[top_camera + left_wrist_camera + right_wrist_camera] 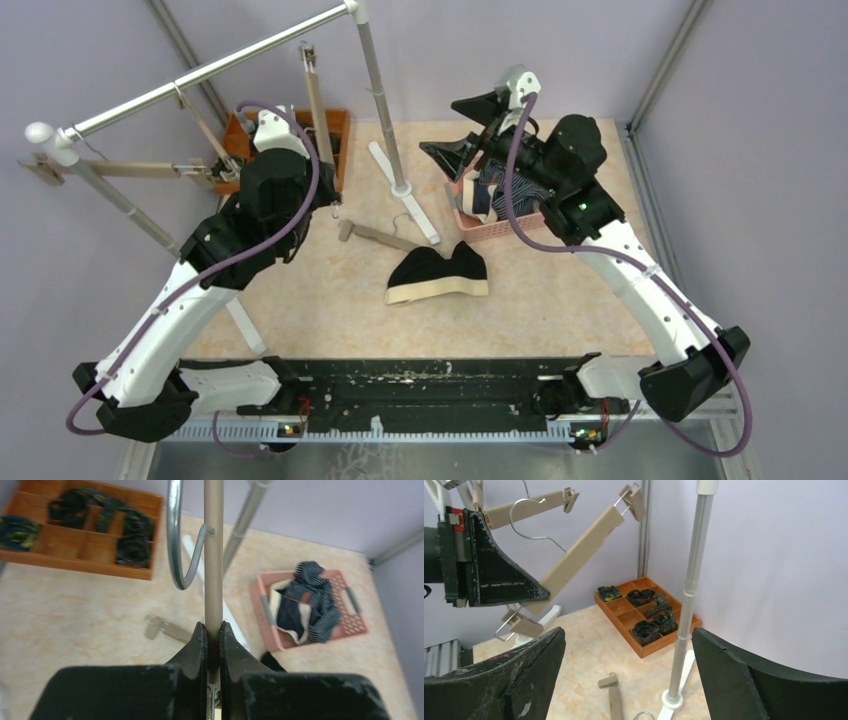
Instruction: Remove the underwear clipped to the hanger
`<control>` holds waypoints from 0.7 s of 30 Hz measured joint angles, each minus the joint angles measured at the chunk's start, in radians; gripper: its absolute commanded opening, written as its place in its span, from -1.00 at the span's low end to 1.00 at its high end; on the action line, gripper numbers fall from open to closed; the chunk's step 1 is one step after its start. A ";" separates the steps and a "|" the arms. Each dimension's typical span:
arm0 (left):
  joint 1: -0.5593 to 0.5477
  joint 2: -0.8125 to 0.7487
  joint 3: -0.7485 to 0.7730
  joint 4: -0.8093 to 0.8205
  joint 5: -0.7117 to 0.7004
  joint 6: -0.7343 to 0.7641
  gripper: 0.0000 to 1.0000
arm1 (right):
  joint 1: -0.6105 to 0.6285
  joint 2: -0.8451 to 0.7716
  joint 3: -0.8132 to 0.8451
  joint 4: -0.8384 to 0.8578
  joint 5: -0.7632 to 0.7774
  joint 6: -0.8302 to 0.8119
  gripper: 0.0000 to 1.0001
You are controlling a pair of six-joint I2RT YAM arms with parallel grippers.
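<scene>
My left gripper (213,632) is shut on the beige bar of a hanger (213,555), held up by the rack, with its wire hook (175,540) in front. In the right wrist view that hanger (579,555) slants upward, and both of its end clips are bare. A black piece of underwear (440,272) with a beige waistband lies on the table. Striped and navy underwear (310,597) fills the pink basket (357,625). My right gripper (465,130) hovers over the basket (500,232), open and with nothing between its fingers (526,680).
An orange tray (684,630) of rolled dark socks sits at the back left. The rack's upright pole (689,595) and white foot stand mid-table. A second beige hanger (375,236) lies flat on the table. Another hangs on the rail (210,70).
</scene>
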 measured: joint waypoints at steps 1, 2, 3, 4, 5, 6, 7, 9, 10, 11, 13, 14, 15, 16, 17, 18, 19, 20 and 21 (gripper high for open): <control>0.000 0.014 0.018 -0.019 -0.042 0.003 -1.00 | 0.000 -0.012 -0.011 0.002 0.009 -0.006 0.93; -0.001 0.021 0.022 -0.027 -0.079 0.013 -1.00 | -0.001 -0.023 -0.021 0.004 0.017 -0.008 0.93; -0.001 0.024 0.021 -0.027 -0.117 0.027 -1.00 | -0.002 -0.033 -0.034 0.005 0.023 -0.010 0.93; -0.001 0.025 0.018 -0.020 -0.145 0.046 -1.00 | -0.002 -0.038 -0.043 0.006 0.026 -0.010 0.93; -0.001 0.026 0.010 0.004 -0.176 0.068 -1.00 | -0.002 -0.039 -0.046 0.008 0.028 -0.010 0.93; -0.001 0.026 0.003 0.035 -0.206 0.100 -1.00 | -0.002 -0.039 -0.049 0.009 0.032 -0.010 0.94; -0.001 0.029 -0.003 0.077 -0.235 0.136 -1.00 | -0.002 -0.039 -0.051 0.008 0.034 -0.010 0.94; -0.001 0.042 -0.013 0.172 -0.282 0.212 -1.00 | -0.002 -0.039 -0.052 0.007 0.037 -0.011 0.94; 0.000 0.048 -0.018 0.214 -0.296 0.244 -1.00 | -0.002 -0.039 -0.052 0.007 0.038 -0.011 0.94; 0.000 0.055 -0.040 0.302 -0.314 0.298 -1.00 | -0.002 -0.039 -0.052 0.009 0.038 -0.015 0.94; 0.000 0.059 -0.092 0.445 -0.335 0.392 -1.00 | -0.002 -0.038 -0.052 0.007 0.040 -0.018 0.95; 0.000 0.062 -0.121 0.525 -0.342 0.444 -1.00 | -0.002 -0.037 -0.052 0.006 0.042 -0.018 0.95; 0.000 0.078 -0.149 0.637 -0.359 0.522 -1.00 | -0.002 -0.037 -0.052 0.004 0.042 -0.019 0.94; 0.000 0.082 -0.150 0.650 -0.362 0.534 -1.00 | -0.002 -0.036 -0.052 0.002 0.042 -0.022 0.95; 0.000 0.099 -0.154 0.715 -0.372 0.586 -1.00 | -0.002 -0.036 -0.052 0.001 0.042 -0.023 0.95; 0.000 0.118 -0.154 0.784 -0.382 0.636 -1.00 | -0.002 -0.035 -0.052 0.000 0.042 -0.024 0.95; 0.000 0.135 -0.154 0.848 -0.387 0.681 -1.00 | -0.002 -0.035 -0.052 0.000 0.043 -0.025 0.95; 0.000 0.150 -0.156 0.909 -0.393 0.724 -1.00 | -0.002 -0.035 -0.052 0.000 0.043 -0.025 0.95; 0.000 0.159 -0.160 0.961 -0.396 0.760 -1.00 | -0.002 -0.035 -0.052 0.001 0.043 -0.025 0.95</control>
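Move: The left hand holds an empty clip hanger, and the stretch of rail meant for its hook is about 13 cm ahead, 4 cm to the left and 13 cm above. The right-hand post's top is some 16 cm ahead, 6 cm to the right and 13 cm up; another empty hanger hangs roughly 3 cm ahead, 14 cm to the left and 3 cm higher. From the right hand, that rail spot is about 10 cm ahead, 18 cm left and 6 cm up. The left hand, still pinching the bare hanger, first swings left, then carries it forward and up towards the rail, ending about 6 cm farther out and 6 cm higher, with its far end under and past the bar. On the way the wrist turns some 20 degrees counter-clockwise, tips its fingers up about as much and rolls its left side upwards, while the fingers keep their hold. ##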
